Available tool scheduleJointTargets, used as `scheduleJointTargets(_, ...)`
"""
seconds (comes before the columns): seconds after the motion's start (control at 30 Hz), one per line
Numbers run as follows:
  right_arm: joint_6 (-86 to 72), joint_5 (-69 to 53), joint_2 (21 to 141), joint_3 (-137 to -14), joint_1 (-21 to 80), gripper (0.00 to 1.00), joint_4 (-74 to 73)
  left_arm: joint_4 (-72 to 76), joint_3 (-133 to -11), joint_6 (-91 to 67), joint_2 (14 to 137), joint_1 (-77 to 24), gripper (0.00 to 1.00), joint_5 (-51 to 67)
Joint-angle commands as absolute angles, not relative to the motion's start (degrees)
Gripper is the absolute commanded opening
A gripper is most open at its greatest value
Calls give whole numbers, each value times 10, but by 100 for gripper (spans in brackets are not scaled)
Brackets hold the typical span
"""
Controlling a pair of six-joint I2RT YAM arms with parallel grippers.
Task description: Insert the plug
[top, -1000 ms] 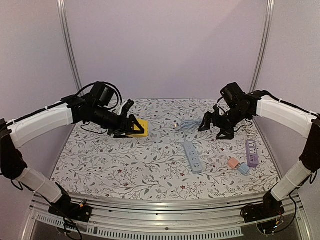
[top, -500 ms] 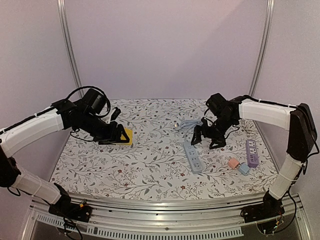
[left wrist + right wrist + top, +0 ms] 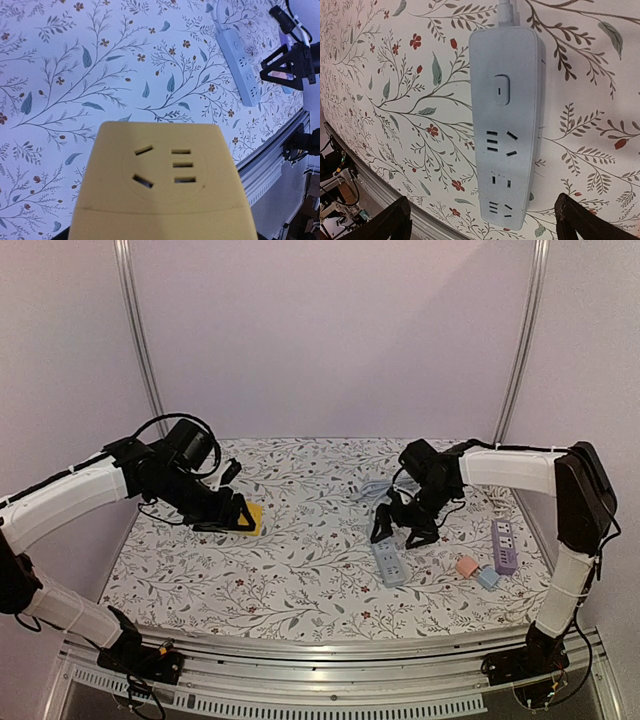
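My left gripper [image 3: 230, 514] is shut on a yellow socket block [image 3: 251, 517] and holds it over the left of the table. The block fills the lower middle of the left wrist view [image 3: 160, 175], its slotted face up, and hides the fingers. My right gripper [image 3: 397, 531] is open and empty, hovering just over the far end of a pale blue-grey power strip [image 3: 388, 558]. In the right wrist view the strip [image 3: 506, 125] lies flat between my spread fingertips [image 3: 387, 225], switch and cord at its far end. The strip also shows in the left wrist view [image 3: 239, 65].
A purple power strip [image 3: 503, 545] lies at the right. A pink cube [image 3: 466, 566] and a blue cube [image 3: 487, 578] lie beside it. A coiled pale cord [image 3: 372, 487] lies behind the blue-grey strip. The table's metal front rail [image 3: 330, 652] runs along the near edge.
My right gripper has moved left and nearer, from beside the cord to over the blue-grey strip. My left gripper carried the yellow block nearer and a little left, then slowed.
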State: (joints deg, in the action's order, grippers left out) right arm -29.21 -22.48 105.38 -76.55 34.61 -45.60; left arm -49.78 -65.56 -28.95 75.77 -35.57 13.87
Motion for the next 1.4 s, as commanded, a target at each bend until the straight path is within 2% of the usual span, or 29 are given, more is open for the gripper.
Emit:
scheduleJointTargets(0.0,-276,-226,1081,-767,352,99,-450,-506,-670,-279,761,-351,0,141)
scheduleJointTargets(0.57,-258,-281,1117,-767,388,99,-439,-508,-662,-260,757,-350,0,124)
scheduleJointTargets(1.0,-272,-333,1191,-869,424,99,-438,-548,-696,-190,778,-323,0,103)
scheduleJointTargets(1.37,-287,-368,1290,-1015,427,99,-458,-559,-703,-153,792,-308,0,103)
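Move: The white power strip lies almost under the open right hand, about 5 cm below, its middle roughly 2 cm left and 1 cm back. To that hand's right on the table are the pink block, some 16 cm off and 3 cm back, and the blue block, about 20 cm off and 6 cm back. From the left hand, already holding the yellow socket block, the strip is about level ahead, some 30 cm right and 15 cm below. Dipping back first, the open right hand sweeps about 11 cm left, its right finger pushing the power strip. ##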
